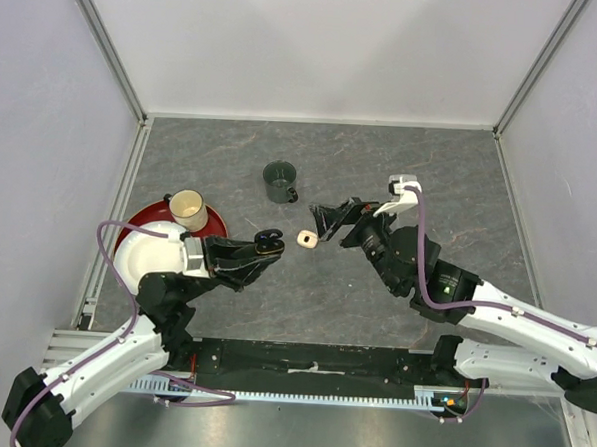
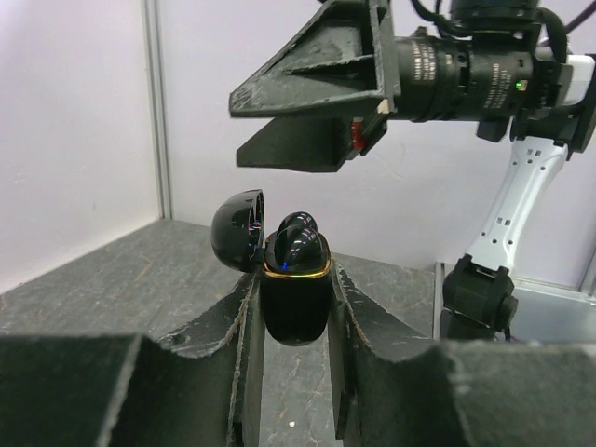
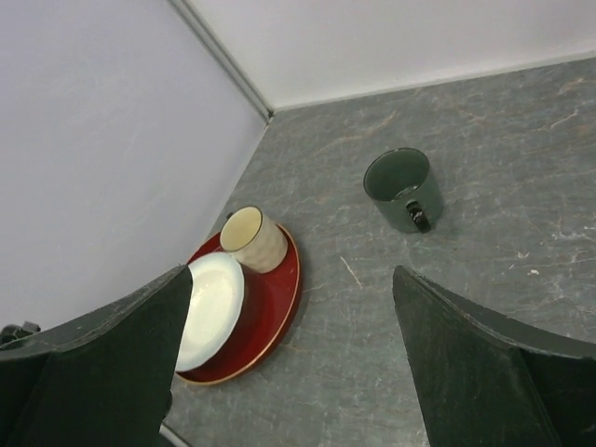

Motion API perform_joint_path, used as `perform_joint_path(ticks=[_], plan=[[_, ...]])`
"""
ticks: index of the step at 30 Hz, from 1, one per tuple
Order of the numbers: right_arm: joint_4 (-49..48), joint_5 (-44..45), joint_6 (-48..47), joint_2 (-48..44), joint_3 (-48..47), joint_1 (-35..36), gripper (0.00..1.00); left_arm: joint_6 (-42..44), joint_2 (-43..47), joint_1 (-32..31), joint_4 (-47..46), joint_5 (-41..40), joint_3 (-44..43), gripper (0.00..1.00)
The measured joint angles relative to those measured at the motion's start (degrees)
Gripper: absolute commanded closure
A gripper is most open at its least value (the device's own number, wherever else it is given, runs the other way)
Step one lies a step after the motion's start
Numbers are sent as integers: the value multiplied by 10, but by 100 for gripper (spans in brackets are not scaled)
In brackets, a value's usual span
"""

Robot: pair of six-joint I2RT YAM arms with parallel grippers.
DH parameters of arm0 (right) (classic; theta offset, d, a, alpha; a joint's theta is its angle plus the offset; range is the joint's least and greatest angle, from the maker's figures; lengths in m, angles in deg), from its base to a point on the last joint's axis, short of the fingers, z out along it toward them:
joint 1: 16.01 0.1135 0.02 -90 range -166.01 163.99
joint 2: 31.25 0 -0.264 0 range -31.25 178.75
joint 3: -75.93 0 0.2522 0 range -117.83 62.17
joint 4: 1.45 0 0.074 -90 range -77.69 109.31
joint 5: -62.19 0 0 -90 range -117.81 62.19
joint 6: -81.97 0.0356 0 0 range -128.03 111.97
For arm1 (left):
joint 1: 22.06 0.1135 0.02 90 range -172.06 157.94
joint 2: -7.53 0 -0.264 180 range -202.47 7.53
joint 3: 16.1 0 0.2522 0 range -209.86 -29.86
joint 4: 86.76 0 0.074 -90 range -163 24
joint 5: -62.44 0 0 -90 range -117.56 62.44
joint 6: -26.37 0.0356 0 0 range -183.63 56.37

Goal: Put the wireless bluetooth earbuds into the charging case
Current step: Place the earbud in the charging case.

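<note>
My left gripper (image 2: 295, 307) is shut on a black charging case (image 2: 295, 303) with a gold rim, held upright above the table. Its lid (image 2: 237, 228) is hinged open to the left. A glossy black earbud (image 2: 298, 244) sits in the case's top. In the top view the left gripper (image 1: 265, 248) and the charging case (image 1: 270, 241) are at centre-left. My right gripper (image 1: 320, 225) hangs open just right of and above the case, and its fingers (image 2: 312, 102) are empty. A small cream-white piece (image 1: 306, 240) lies on the table between the grippers; I cannot tell what it is.
A dark green mug (image 1: 279, 181) stands at the back centre, also in the right wrist view (image 3: 402, 188). At the left a red plate (image 1: 214, 222) carries a cream cup (image 1: 188, 209) and a white bowl (image 1: 147, 253). Walls enclose the grey table.
</note>
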Motion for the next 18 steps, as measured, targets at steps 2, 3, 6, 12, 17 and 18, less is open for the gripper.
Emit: perform_joint_path(ticks=[2, 3, 6, 12, 17, 18], plan=[[25, -44, 4, 2, -7, -18, 3, -1, -1, 0, 3, 11, -5, 98], [35, -60, 5, 5, -11, -24, 3, -1, -1, 0, 5, 17, -8, 98], [67, -112, 7, 22, -34, -44, 2, -2, -5, 0, 7, 34, -13, 98], [94, -189, 6, 55, -64, -59, 2, -3, -12, 0, 17, 61, -17, 98], [96, -249, 7, 70, -66, -59, 2, -6, -23, 0, 17, 74, -22, 98], [94, -264, 7, 73, -66, -59, 2, -6, -27, 0, 17, 76, -23, 98]])
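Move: Some 10 cm to the left of the empty right hand, about 6 cm back and 5 cm below it, is the open black charging case. The white case lies on the table about 4 cm ahead, 3 cm left and 25 cm below that hand; the green mug stands about 14 cm ahead, 10 cm left and 21 cm below it. From the left hand, still pinching the charging case, the case's middle is about 1 cm right and 1 cm up, level fore and aft. Sweeping left about 5 cm and sinking some 3 cm, the wide-open right hand closes in on the raised lid side of the charging case, drawing back a little late on. It swings about 20 degrees counter-clockwise, fingertips dipping slightly. The left hand keeps its pinch on the case and brings it about 2 cm back and to the right, turning slightly clockwise. ##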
